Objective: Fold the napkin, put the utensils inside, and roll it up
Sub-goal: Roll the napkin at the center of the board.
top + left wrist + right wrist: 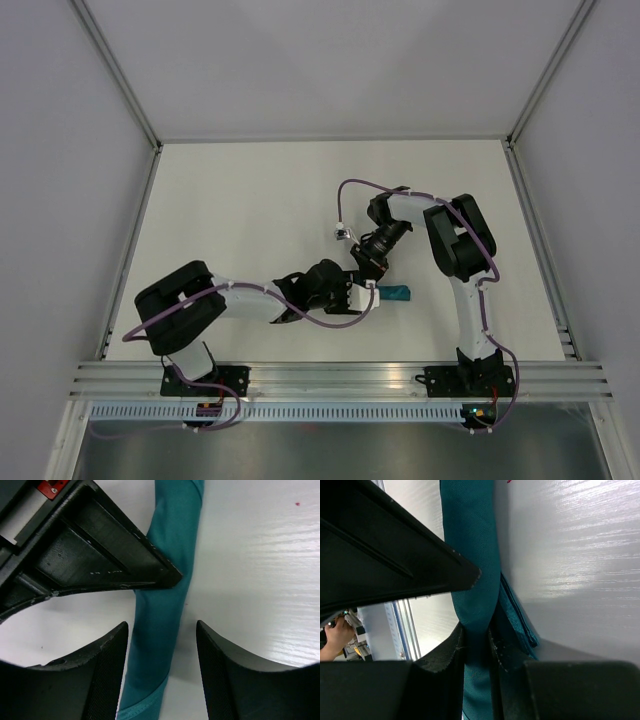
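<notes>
The napkin (397,292) is a tight teal roll lying on the white table between the two arms. In the left wrist view the napkin (167,575) runs lengthwise between my left gripper's (161,626) spread fingers; the gripper is open, with a clear gap on the right side. My right gripper (476,636) is shut on the napkin (472,540), pinching the roll, and a loose hemmed edge hangs beside it. From above, the left gripper (362,297) and right gripper (373,284) meet at the roll's left end. The utensils are out of view.
The right gripper's dark finger (100,545) crosses the upper left of the left wrist view, close over the roll. A metal rail (340,378) runs along the table's near edge. White walls enclose the table.
</notes>
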`<action>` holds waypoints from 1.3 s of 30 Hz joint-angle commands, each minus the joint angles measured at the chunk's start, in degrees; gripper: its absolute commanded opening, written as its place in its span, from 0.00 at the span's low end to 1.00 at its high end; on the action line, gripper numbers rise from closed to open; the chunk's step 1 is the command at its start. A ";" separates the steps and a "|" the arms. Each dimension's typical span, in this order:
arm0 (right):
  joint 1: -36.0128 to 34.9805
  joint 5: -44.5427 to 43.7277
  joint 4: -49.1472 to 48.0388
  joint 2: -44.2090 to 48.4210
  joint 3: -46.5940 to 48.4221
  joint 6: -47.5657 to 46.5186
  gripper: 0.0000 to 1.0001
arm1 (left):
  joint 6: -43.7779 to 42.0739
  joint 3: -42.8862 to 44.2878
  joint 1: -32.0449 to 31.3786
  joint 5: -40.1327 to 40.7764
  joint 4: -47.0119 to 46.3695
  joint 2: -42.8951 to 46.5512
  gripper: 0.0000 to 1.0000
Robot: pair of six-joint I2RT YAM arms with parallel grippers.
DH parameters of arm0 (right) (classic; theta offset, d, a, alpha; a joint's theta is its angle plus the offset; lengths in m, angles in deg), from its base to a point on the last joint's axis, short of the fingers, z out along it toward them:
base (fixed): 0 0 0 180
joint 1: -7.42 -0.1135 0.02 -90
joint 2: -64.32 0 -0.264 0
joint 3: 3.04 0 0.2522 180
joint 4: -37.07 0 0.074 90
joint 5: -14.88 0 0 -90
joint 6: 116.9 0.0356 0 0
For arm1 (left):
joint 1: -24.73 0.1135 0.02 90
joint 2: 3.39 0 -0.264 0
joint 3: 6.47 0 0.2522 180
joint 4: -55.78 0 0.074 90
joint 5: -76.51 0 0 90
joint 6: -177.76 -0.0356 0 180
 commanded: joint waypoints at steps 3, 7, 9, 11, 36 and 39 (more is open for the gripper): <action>0.43 -8.53 -6.04 -3.39 -0.52 -4.03 0.15 | -3.59 2.52 -0.08 2.61 -3.47 -3.21 0.62; 0.61 -8.53 -5.87 -3.39 -0.44 -4.30 0.15 | -4.03 2.87 -0.26 1.56 -1.46 -4.00 0.60; 0.61 -8.44 -5.87 -3.39 -0.44 -4.21 0.15 | -3.95 3.57 -0.26 0.59 -0.05 -4.27 0.55; 0.61 -8.44 -5.95 -3.31 -0.44 -4.12 0.15 | -3.86 4.10 -0.26 -1.07 2.85 -4.62 0.50; 9.91 -1.16 -10.95 9.60 0.54 3.60 0.61 | 0.36 12.98 1.67 -13.47 24.12 -9.01 0.06; 13.87 0.43 -15.77 14.16 -2.27 6.85 0.61 | 1.41 15.26 2.81 -15.49 27.02 -9.80 0.06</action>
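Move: The rolled napkin runs left to right under both hands. The stretch the open left hand will pinch lies about 2 cm to its right, level with it and 1 cm below. The roll's loose flap corner is some 4 cm right and 2 cm ahead of the left hand, and the roll's right end about 11 cm right and 1 cm back. From the right hand, still gripping the roll, the pinch stretch is about 3 cm left at its own height. The roll is passed from one grip to the other: the left hand eases about 2 cm right along it, sinks slightly and closes its open fingers, pinching the cloth just left of the right hand's grip, then keeps hold and tilts some 10 degrees. Once it has shut, the right hand, still until then, opens, comes free and speeds away forward, about 7 cm, also 4 cm right and rising a little, turning clockwise. ##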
